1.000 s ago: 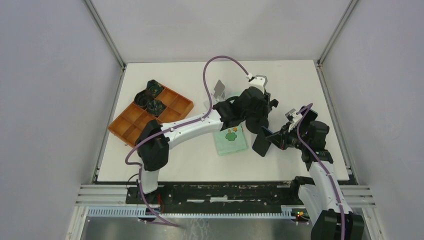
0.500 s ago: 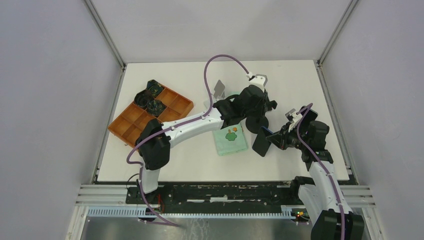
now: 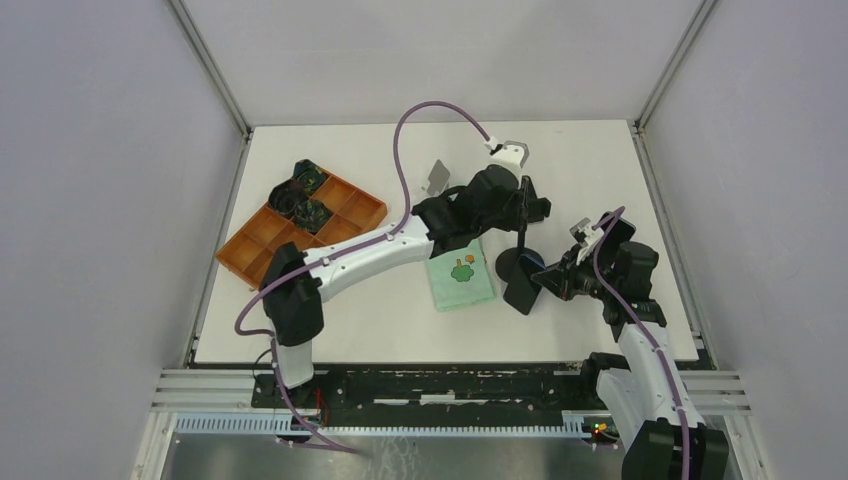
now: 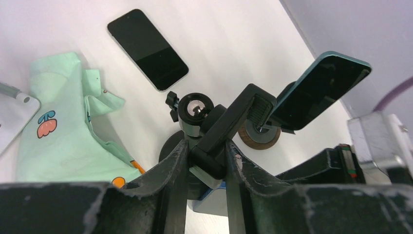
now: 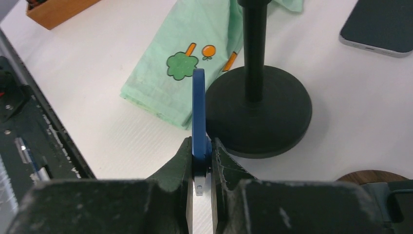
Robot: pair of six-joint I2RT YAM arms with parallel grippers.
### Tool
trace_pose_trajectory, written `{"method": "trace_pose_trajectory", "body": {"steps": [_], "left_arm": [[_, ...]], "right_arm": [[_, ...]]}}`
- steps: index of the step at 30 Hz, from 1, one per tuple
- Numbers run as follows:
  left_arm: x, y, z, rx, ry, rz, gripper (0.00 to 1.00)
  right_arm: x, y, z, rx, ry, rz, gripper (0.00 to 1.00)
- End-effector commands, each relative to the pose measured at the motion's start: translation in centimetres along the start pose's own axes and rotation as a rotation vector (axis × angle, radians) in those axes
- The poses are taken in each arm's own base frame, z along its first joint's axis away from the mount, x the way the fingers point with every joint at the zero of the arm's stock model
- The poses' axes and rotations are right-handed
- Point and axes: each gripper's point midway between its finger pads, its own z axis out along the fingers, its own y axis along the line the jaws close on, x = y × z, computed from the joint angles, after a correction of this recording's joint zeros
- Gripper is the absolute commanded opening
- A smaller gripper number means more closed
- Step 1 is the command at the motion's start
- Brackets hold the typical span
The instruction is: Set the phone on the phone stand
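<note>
The black phone stand (image 3: 513,265) stands on its round base (image 5: 258,114) beside the green cloth. My left gripper (image 4: 207,148) (image 3: 523,213) is shut on the stand's top clamp (image 4: 229,124), both fingers pressed against it. To the right of the base, my right gripper (image 5: 200,146) (image 3: 545,283) is shut on the blue phone (image 5: 198,109) (image 3: 522,289). It holds the phone on edge, just above the table. Its lower part shows under the clamp in the left wrist view.
A mint cloth (image 3: 460,279) with fruit prints lies left of the stand. A dark phone (image 4: 147,48) (image 5: 382,24) lies flat beyond it. A teal-edged phone (image 4: 319,90) sits above a wooden disc (image 4: 258,137). A grey folding phone (image 3: 437,177) stand and an orange tray (image 3: 300,230) are at the left.
My left gripper has closed on the stand's clamp and the left wrist has moved up a little. The right arm and phone have not moved.
</note>
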Motion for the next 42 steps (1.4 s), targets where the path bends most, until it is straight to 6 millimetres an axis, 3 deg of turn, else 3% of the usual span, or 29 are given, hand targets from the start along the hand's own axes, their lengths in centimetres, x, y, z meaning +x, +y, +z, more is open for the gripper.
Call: {"method": "trace_pose_trajectory", "body": {"steps": [1, 10, 22, 35, 42], "left_arm": [[-8.6, -2.2, -5.4, 0.095, -0.237, -0.031, 0.02], [-9.2, -0.3, -8.1, 0.042, -0.267, -0.006, 0.02], [-8.4, 3.6, -12.9, -0.052, -0.282, 0.036, 0.02], [-4.7, 10.4, -17.8, -0.255, -0.264, 0.053, 0.02], [-2.9, 13.4, -18.8, -0.372, -0.248, 0.061, 0.02]], "right_arm": [[-3.1, 0.5, -0.3, -0.025, -0.066, -0.098, 0.0], [-3.0, 0.7, -0.3, -0.039, -0.063, -0.098, 0.0], [-2.9, 0.9, -0.3, -0.051, -0.063, -0.097, 0.0], [-2.8, 0.8, -0.2, -0.05, -0.057, -0.093, 0.0], [-2.7, 0.7, -0.2, -0.047, -0.054, -0.089, 0.0]]}}
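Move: The left hand already holds the black phone stand near its clamp head. It is bound for the clear table between tray and green towel, about 28 cm left, 8 cm back and 22 cm below. The towel's middle lies some 13 cm left, level with the hand, and the silver stand about 21 cm left and 14 cm ahead. The phone held in the right gripper is roughly 13 cm back, 1 cm right. From the right hand, that clear patch is some 32 cm left, 3 cm ahead. Still pinching the black phone stand under its head, the left hand first raises it about 5 cm, then swings it left over the green towel, some 20 cm in all and speeding up, while easing back about 5 cm. Near the end it starts to sink, the wrist turning about 15 degrees counter-clockwise and its left side rising; the fingers keep their grip. ##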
